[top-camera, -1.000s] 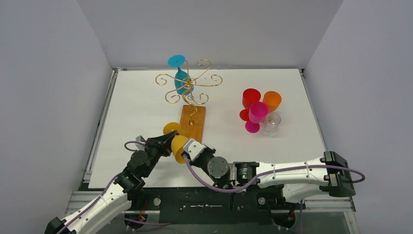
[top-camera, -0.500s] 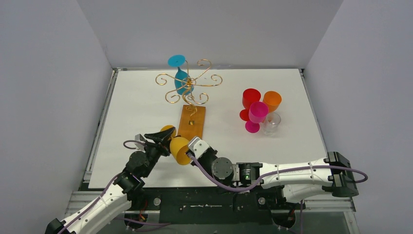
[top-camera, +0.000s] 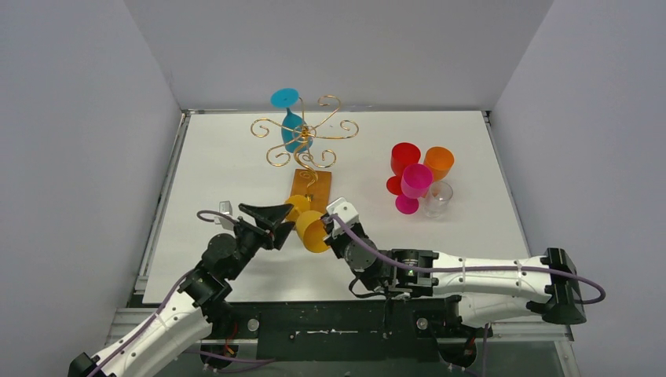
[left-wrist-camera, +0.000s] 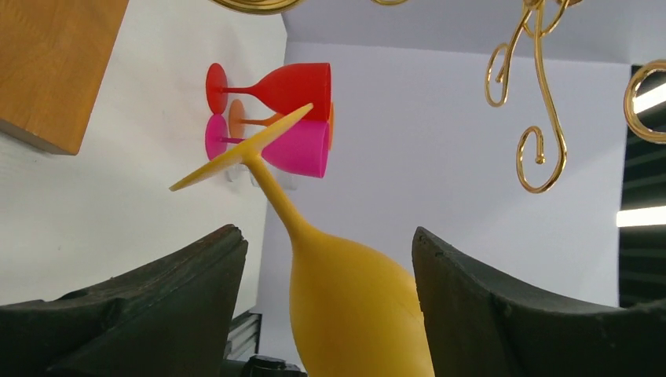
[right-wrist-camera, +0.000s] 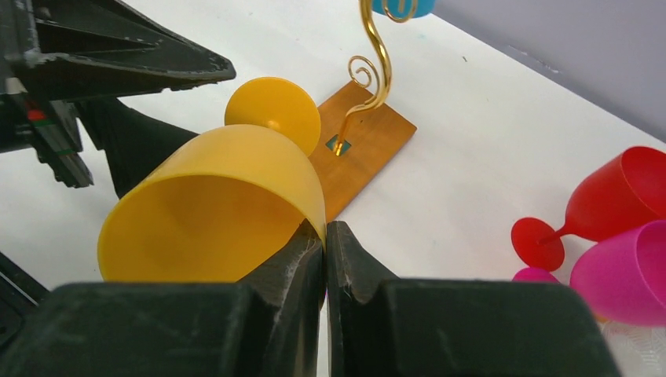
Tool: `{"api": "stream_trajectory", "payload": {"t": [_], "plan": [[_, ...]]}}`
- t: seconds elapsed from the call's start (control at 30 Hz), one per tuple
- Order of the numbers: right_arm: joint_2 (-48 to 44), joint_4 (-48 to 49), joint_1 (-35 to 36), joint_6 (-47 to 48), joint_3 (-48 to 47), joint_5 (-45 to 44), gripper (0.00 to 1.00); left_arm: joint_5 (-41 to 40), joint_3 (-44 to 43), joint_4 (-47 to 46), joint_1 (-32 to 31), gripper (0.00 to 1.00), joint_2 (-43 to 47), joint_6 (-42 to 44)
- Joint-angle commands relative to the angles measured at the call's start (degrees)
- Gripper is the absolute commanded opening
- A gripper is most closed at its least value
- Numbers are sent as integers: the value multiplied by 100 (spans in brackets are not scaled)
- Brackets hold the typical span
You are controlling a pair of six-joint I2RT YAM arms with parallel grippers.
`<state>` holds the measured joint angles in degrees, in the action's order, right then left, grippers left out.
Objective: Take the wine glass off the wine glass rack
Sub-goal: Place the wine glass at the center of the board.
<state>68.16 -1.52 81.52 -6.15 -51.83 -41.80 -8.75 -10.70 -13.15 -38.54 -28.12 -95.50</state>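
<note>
A yellow wine glass (top-camera: 314,230) lies tilted in the air just in front of the wine glass rack's wooden base (top-camera: 311,193). My right gripper (top-camera: 331,227) is shut on its rim; in the right wrist view the jaws (right-wrist-camera: 324,232) pinch the bowl's wall (right-wrist-camera: 212,204). My left gripper (top-camera: 272,219) stands open, its fingers on either side of the yellow bowl (left-wrist-camera: 353,298) and not touching it. A blue wine glass (top-camera: 292,126) hangs upside down on the gold wire rack (top-camera: 314,129).
Red (top-camera: 404,157), orange (top-camera: 440,161), pink (top-camera: 415,182) and clear (top-camera: 438,198) glasses stand clustered at the table's right. Grey walls close in the table on three sides.
My left gripper has opened and let go of the yellow glass. The right arm has carried the glass rightward and farther from the near edge, toward the rack's base.
</note>
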Motion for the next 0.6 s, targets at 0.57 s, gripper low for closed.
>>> {"api": "stream_trajectory", "payload": {"t": [0.57], "plan": [[-1086,-4461,-1095,-2274,-1337,818,0,1155,-2842,2646,-10,79,-1764,5004]]}}
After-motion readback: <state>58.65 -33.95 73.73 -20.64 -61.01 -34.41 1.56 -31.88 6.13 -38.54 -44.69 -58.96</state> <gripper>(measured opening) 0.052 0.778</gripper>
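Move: My right hand already holds the yellow wine glass by its rim. From it, the pink glass, the near one of the standing group I am heading for, lies about 16 cm ahead, 22 to the right and 14 lower. The red glass stands some 23 ahead and 20 right, the clear one 14 ahead and 27 right; the rack's wooden foot is 18 ahead and 3 left. From my left hand the pink glass is about 13 ahead, 30 right. I keep the yellow glass's rim pinched in my right hand and carry it about 8 cm to the right, barely rising, towards the pink glass and its group, tipping my fingers down some 15 degrees. My open left hand trails about 3 cm to the right, bobbing up a couple of centimetres and sinking back, while rolling its left side up and swinging clockwise. ##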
